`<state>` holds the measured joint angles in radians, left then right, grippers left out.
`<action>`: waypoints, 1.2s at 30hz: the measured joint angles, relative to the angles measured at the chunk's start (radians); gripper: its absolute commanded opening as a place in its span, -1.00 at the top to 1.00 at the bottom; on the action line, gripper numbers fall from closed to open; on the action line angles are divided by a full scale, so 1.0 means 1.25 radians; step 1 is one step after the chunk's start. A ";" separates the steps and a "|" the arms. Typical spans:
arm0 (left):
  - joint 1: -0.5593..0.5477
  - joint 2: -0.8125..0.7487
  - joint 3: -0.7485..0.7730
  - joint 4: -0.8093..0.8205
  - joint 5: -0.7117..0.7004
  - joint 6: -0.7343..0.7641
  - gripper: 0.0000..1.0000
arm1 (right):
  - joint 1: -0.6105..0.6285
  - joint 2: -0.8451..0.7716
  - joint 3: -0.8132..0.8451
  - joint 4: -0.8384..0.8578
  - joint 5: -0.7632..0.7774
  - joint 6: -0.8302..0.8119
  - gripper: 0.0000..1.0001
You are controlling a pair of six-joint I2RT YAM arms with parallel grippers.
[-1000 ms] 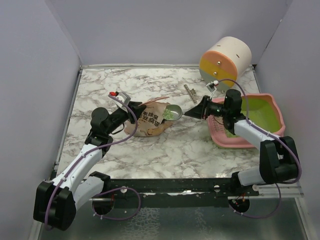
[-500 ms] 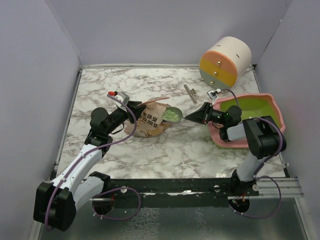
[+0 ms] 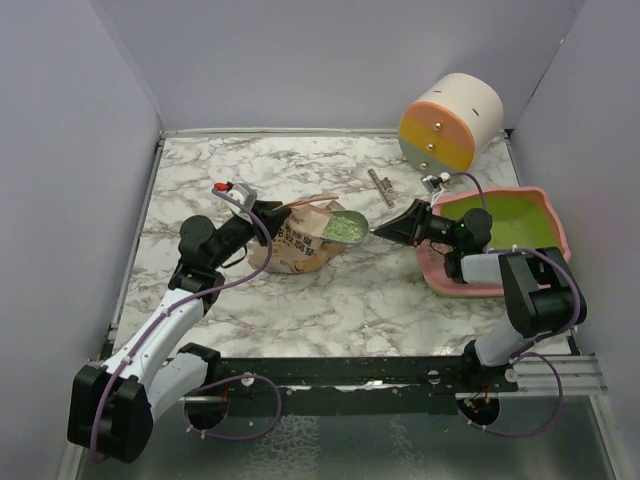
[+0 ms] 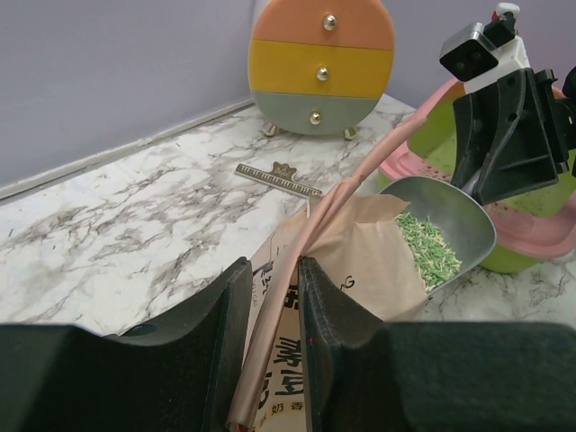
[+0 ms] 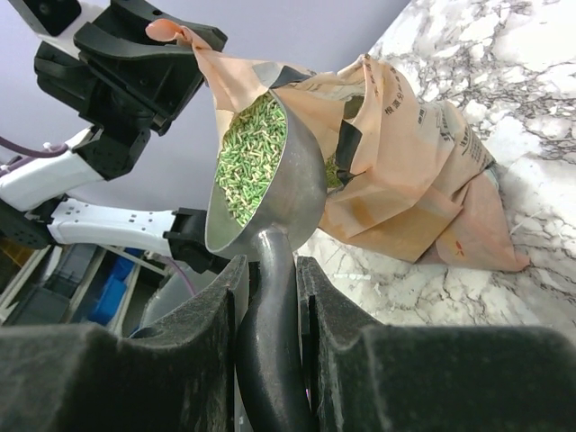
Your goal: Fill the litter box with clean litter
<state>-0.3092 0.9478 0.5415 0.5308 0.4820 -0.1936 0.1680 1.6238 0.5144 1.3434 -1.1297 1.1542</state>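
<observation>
The pink litter box point(image 3: 441, 273) with a lime-green inside stands at the right of the table; its rim point(image 4: 540, 236) also shows in the left wrist view. A tan paper bag point(image 3: 298, 243) lies at centre-left. My left gripper point(image 3: 272, 212) point(image 4: 274, 270) is shut on the bag's upper edge point(image 4: 315, 225) and holds the mouth up. My right gripper point(image 3: 385, 229) point(image 5: 270, 261) is shut on the handle of a silver scoop point(image 3: 347, 226) point(image 5: 292, 193). The scoop hovers at the bag's mouth point(image 5: 351, 117), loaded with clean litter point(image 5: 247, 157) point(image 4: 427, 247), green granules.
A round cream drum point(image 3: 450, 125) point(image 4: 319, 63) with orange, yellow and grey bands stands at the back right, behind the litter box. A small metal strip point(image 3: 380, 186) point(image 4: 279, 177) lies on the marble between bag and drum. Grey walls close in three sides.
The right arm's elbow has swung down and toward the near right, while the loaded scoop stayed at the bag's mouth, shifting slightly right. The left arm has hardly moved.
</observation>
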 measured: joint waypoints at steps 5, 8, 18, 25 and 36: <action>0.001 -0.012 -0.006 0.004 0.000 -0.002 0.41 | -0.025 -0.083 0.051 -0.220 -0.018 -0.113 0.98; 0.002 -0.015 -0.007 0.011 -0.001 -0.003 0.40 | -0.041 -0.133 0.112 -0.392 -0.027 -0.208 0.98; 0.002 -0.032 -0.007 0.031 -0.002 -0.012 0.40 | -0.116 -0.183 0.143 -0.643 -0.044 -0.323 0.98; 0.002 -0.034 -0.007 0.036 -0.003 -0.017 0.40 | -0.157 -0.211 0.107 -0.681 -0.047 -0.326 0.98; 0.005 -0.033 -0.007 0.035 -0.003 -0.021 0.41 | -0.239 -0.260 0.105 -0.735 -0.049 -0.337 0.98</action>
<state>-0.3023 0.9066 0.5327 0.5747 0.4786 -0.2195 -0.1307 1.2984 0.6456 0.4244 -1.1912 0.7330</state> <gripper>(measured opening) 0.299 0.242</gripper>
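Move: The litter box is aimed at: its middle lies about 27 cm to the right of the right gripper, level with it front to back and some 12 cm lower. From that gripper, the bag's body is roughly 20 cm to the left and 7 cm lower, and the metal strip lies 16 cm straight ahead on the table, about 17 cm down. From the left gripper, the litter box is about 50 cm to the right, 2 cm nearer the base and 20 cm lower. Keep the right gripper shut on the scoop handle and draw the loaded bowl out of the bag's mouth: lift about 3 cm while easing forward, then carry it right towards the litter box, about 9 cm in all, sinking slightly, dipping the bowl end some 10 degrees and swinging it clockwise. Keep the left fingers pinching the bag's rim and raise it about 2 cm. ##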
